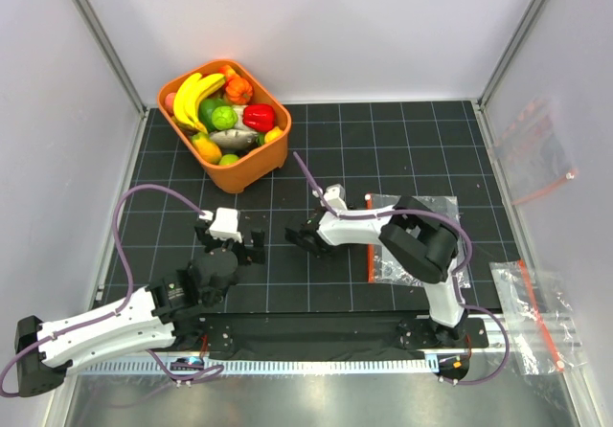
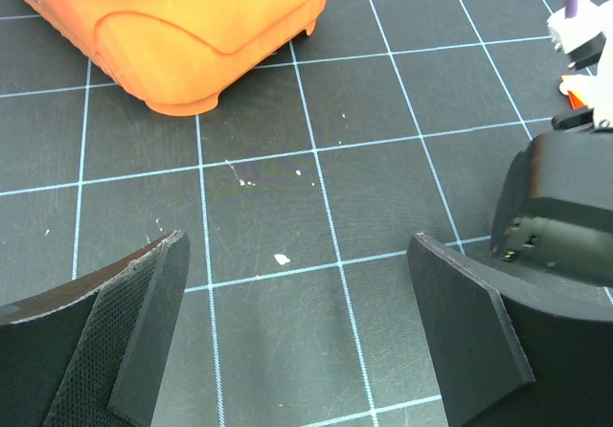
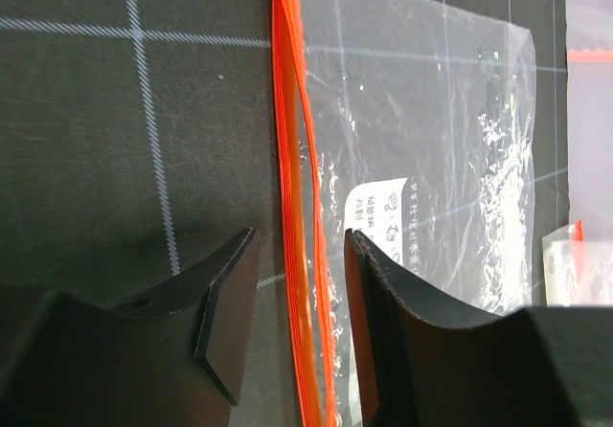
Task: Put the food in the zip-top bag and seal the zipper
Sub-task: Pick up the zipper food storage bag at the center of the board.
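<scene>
The food [image 1: 225, 111] is a heap of toy bananas, lime-green, red and orange pieces in an orange tub [image 1: 259, 168] at the back left. The tub also shows in the left wrist view [image 2: 192, 34]. The zip-top bag [image 1: 388, 259] lies flat on the mat under my right arm, its zipper [image 1: 371, 259] along its left edge. In the right wrist view the zipper [image 3: 292, 111] runs between the parted fingers of my right gripper [image 3: 302, 237], beside the bag [image 3: 431, 159]. In the top view my right gripper [image 1: 306, 238] shows left of the strip. My left gripper [image 1: 230, 240] [image 2: 297, 245] is wide open and empty over the mat.
A second clear bag [image 1: 527, 303] lies off the mat at the right, and a third [image 1: 541, 149] leans on the right wall. The right arm's black gripper body [image 2: 556, 207] is close to the right of my left fingers. White walls enclose the gridded mat [image 1: 383, 140].
</scene>
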You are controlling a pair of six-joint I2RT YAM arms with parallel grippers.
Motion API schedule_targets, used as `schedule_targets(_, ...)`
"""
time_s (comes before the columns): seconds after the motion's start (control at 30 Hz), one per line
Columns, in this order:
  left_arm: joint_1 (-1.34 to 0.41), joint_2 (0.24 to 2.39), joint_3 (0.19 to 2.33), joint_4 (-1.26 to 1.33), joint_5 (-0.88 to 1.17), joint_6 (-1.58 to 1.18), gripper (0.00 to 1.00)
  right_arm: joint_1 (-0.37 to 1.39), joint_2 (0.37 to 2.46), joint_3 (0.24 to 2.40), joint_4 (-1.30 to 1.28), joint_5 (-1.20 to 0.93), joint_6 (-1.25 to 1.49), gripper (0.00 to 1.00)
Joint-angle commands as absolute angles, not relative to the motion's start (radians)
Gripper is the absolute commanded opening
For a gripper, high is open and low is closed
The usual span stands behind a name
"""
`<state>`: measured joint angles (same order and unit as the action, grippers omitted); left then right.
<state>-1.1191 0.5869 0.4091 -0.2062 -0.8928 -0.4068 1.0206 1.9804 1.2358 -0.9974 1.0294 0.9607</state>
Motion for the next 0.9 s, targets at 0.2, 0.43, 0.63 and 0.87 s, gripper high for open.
schedule_targets(0.2, -1.121, 0.575, 0.446, -0.163, -0.896, -0.396, 1.00, 0.977, 1.977, 1.193, -1.051, 1.086, 1.063, 0.48)
schedule_targets(0.43, -1.120, 0.575, 0.448, -0.163, -0.893, -0.397, 1.00, 0.928, 1.950, 1.149, -1.046, 1.078, 1.075, 0.48)
schedule_targets(0.63, -1.121, 0.580, 0.446, -0.163, -0.893, -0.397, 1.00, 0.917, 1.953, 1.154, -1.057, 1.080, 1.094, 0.34)
schedule_targets(0.87, -1.121, 0.586, 0.448, -0.158, -0.888, -0.397, 0.99, 0.965, 1.843, 1.135, -1.040, 1.115, 1.082, 0.01)
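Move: The food storage bag lies flat with its orange zipper edge facing left; that edge's middle is about 4 cm to the right hand's right, 3 cm ahead and 2 cm below. The orange basket stands some 38 cm left and 33 cm ahead of this hand. From the left hand the zipper edge is roughly 36 cm right, 4 cm ahead and 14 cm lower. The right hand sweeps about 5 cm right, sinking slightly, then closes to pinch one orange zipper strip, rising slightly. ##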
